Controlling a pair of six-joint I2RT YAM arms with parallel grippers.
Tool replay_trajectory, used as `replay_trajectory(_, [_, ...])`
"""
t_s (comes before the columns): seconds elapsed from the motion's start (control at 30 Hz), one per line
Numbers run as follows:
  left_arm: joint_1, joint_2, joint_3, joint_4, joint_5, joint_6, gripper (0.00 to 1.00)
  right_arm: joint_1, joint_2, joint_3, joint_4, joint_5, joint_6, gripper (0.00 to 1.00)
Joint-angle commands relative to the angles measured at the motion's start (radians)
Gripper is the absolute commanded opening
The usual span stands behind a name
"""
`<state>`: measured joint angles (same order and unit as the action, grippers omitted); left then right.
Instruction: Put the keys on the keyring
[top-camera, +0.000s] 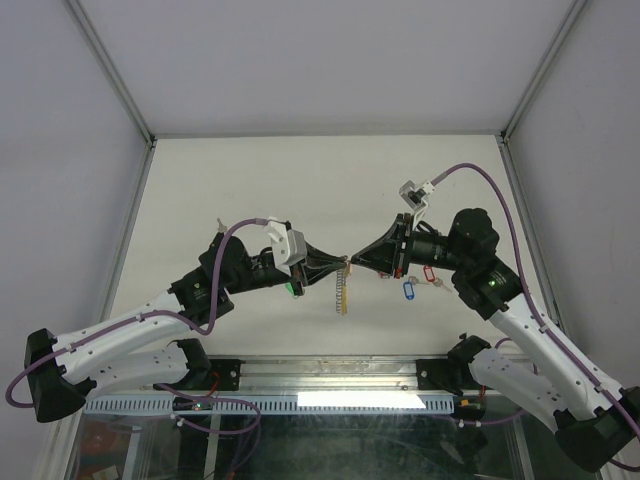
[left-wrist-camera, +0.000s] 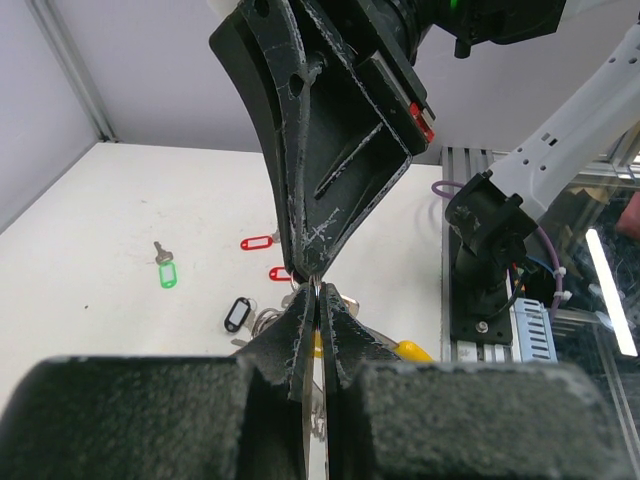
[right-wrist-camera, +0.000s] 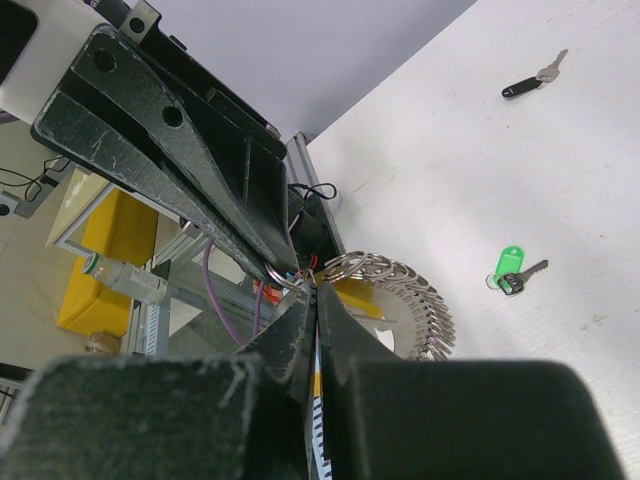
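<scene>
The keyring (top-camera: 343, 290), a silvery coil with a yellow part, hangs above the table's middle where the two grippers meet tip to tip. My left gripper (top-camera: 339, 265) is shut on a thin wire loop of it (left-wrist-camera: 318, 284). My right gripper (top-camera: 357, 262) is shut on the keyring's (right-wrist-camera: 410, 290) other end. Keys lie on the table: red tag (top-camera: 430, 272), blue tag (top-camera: 408, 290), and in the left wrist view green (left-wrist-camera: 167, 272), red (left-wrist-camera: 257, 242) and black (left-wrist-camera: 237, 313) tags. A green-tagged key (right-wrist-camera: 510, 266) and a black one (right-wrist-camera: 525, 85) show in the right wrist view.
The white table (top-camera: 300, 180) is walled at the back and sides. The right arm's base (left-wrist-camera: 490, 260) and a metal rail (top-camera: 330, 375) run along the near edge. A yellow object (left-wrist-camera: 415, 350) lies low behind my left fingers.
</scene>
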<state>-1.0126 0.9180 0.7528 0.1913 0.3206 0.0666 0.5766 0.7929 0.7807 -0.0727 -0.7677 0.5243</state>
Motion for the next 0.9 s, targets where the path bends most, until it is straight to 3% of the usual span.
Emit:
replay_trajectory(0.0, [0.007,-0.001,0.018,0.061,0.028,0.006,0.00,-0.003,-0.008,0.042,0.025,0.029,-0.010,0.04])
replay_trajectory(0.13, [0.009,-0.002,0.016,0.061,0.025,0.005,0.00,-0.002,-0.012,0.049,-0.001,0.045,-0.031,0.15])
replay_trajectory(0.43, [0.009,0.001,0.022,0.053,0.010,0.004,0.00,-0.002,-0.063,0.058,-0.042,0.126,-0.107,0.26])
replay_trajectory(0.73, [0.017,0.018,0.021,0.052,-0.050,-0.015,0.00,-0.003,-0.169,0.000,-0.055,0.291,-0.199,0.46])
replay_trajectory(0.87, [0.020,0.035,0.030,0.038,-0.089,-0.033,0.00,-0.002,-0.177,-0.014,-0.063,0.282,-0.220,0.58])
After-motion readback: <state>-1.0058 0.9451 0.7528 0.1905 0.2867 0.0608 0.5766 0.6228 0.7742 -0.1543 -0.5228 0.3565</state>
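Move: Level with the right hand and about 1 cm to its left are the left fingertips, pinching the keyring by its small end ring beside the yellow-tagged key; the hoop hangs some 4 cm below and 3 cm back. Far beneath, roughly 27 cm down, the blue tag lies 15 cm right and 3 cm ahead, the green tag 10 cm left and 3 cm ahead. From the left hand, the small ring is right at its tips. Opening to about half, the right fingers let go at the small ring and yellow-tagged key, easing about 1 cm forward and slightly down, then pull away from the left fingertips, some 3.5 cm to the right and rising, while the wrist turns clockwise about 15 degrees and rolls about as much. The left hand keeps its shut pinch and late on shifts about 1 cm forward and down. ##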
